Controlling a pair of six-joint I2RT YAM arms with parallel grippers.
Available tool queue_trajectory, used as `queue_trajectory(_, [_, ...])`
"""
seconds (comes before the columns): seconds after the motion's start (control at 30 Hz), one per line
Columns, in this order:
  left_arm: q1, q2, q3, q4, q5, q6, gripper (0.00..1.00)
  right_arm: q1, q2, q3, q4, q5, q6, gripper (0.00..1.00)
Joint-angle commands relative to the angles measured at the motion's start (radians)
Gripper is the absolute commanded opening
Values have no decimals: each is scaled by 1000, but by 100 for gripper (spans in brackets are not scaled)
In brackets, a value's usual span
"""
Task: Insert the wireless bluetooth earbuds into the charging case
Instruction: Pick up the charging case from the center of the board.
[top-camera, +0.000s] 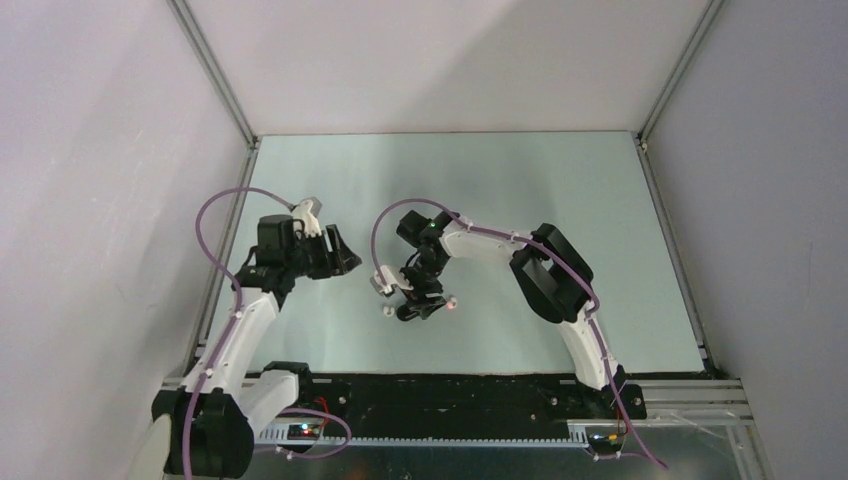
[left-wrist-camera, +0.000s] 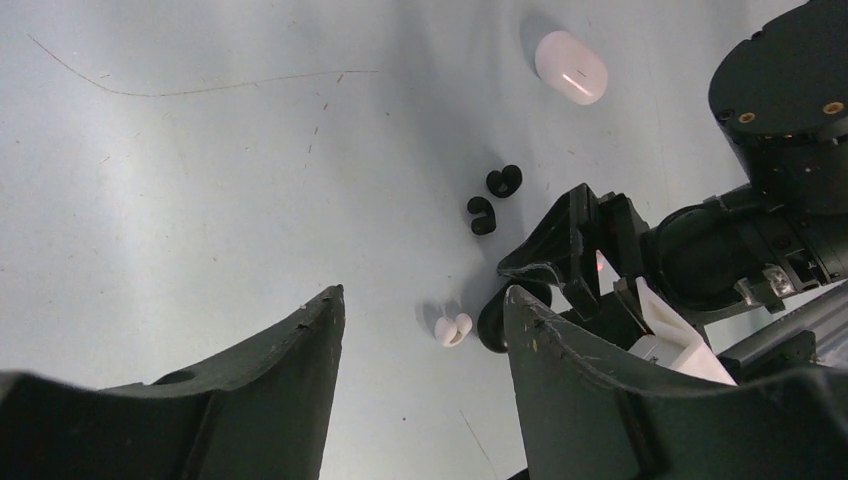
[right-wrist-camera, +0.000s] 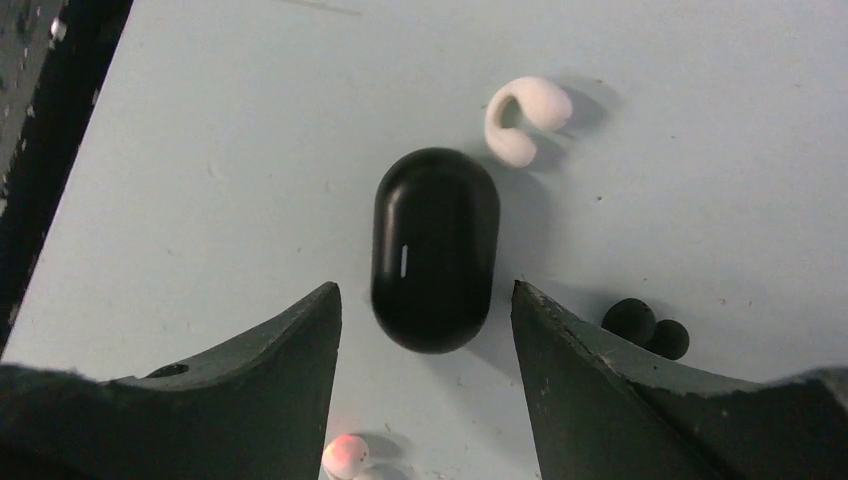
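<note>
A shut black charging case (right-wrist-camera: 435, 250) lies flat on the table, its near end just inside the open fingertips of my right gripper (right-wrist-camera: 425, 300), which touches nothing. A white earbud (right-wrist-camera: 525, 117) lies just beyond the case, and a black earbud (right-wrist-camera: 645, 327) sits by the right finger. Another white earbud (right-wrist-camera: 345, 457), lit red, lies under the gripper. In the left wrist view, two black earbuds (left-wrist-camera: 504, 180) (left-wrist-camera: 481, 215) and a white earbud (left-wrist-camera: 452, 329) lie ahead of my left gripper (left-wrist-camera: 423, 300), which is open and empty. The right gripper (top-camera: 420, 305) hangs low over the table; the left gripper (top-camera: 340, 255) is to its left.
A shut white case (left-wrist-camera: 571, 67) lies farther off, beyond the black earbuds. The right arm's wrist (left-wrist-camera: 700, 250) fills the right side of the left wrist view. The table's black near edge (right-wrist-camera: 40, 150) runs close to the black case. Side walls enclose the table (top-camera: 500, 180).
</note>
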Motion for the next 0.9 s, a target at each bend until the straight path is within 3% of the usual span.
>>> queue_trajectory(0.0, [8,7,17,35,-37,-22,65,9,-39,-22,108,-31,215,66])
queue_trajectory(0.2, [7,37,48,34,-72,-19,65,15,-69,-111,253,-6,350,56])
queue_trajectory(0.47, [8,79,73,34,-46,-34,65,15,-111,-192,287,60,274,57])
queue_trajectory(0.57, [7,114,89,37,-34,-48,65,2,-139,-212,292,67,253,38])
queue_trajectory(0.63, [7,136,104,58,-18,-52,67,-13,-171,-211,297,69,233,32])
queue_trajectory(0.87, [-51,272,288,198,123,-107,67,-111,-337,-53,236,66,224,28])
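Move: The charging case lies almost between the right hand's open fingers, about 1 cm to the hand's left and 1 cm below, with nothing fore or aft. From that hand, one white earbud sits some 5 cm left and 1 cm ahead, the other about 7 cm right and 1 cm ahead; the black earbuds are roughly 7 cm ahead and 1 cm left, all some 2 cm below. From the left hand the case is about 5 cm back, 11 cm right and 12 cm down. The black charging case is pinched by its two sides: the right hand edges about 1.5 cm left at unchanged height, turning some 15 degrees clockwise, slips back right as the fingers close, then carries the case up and forward, about 3 cm each, towards the black earbuds. The left hand, empty and open, moves forward, mostly late on. ##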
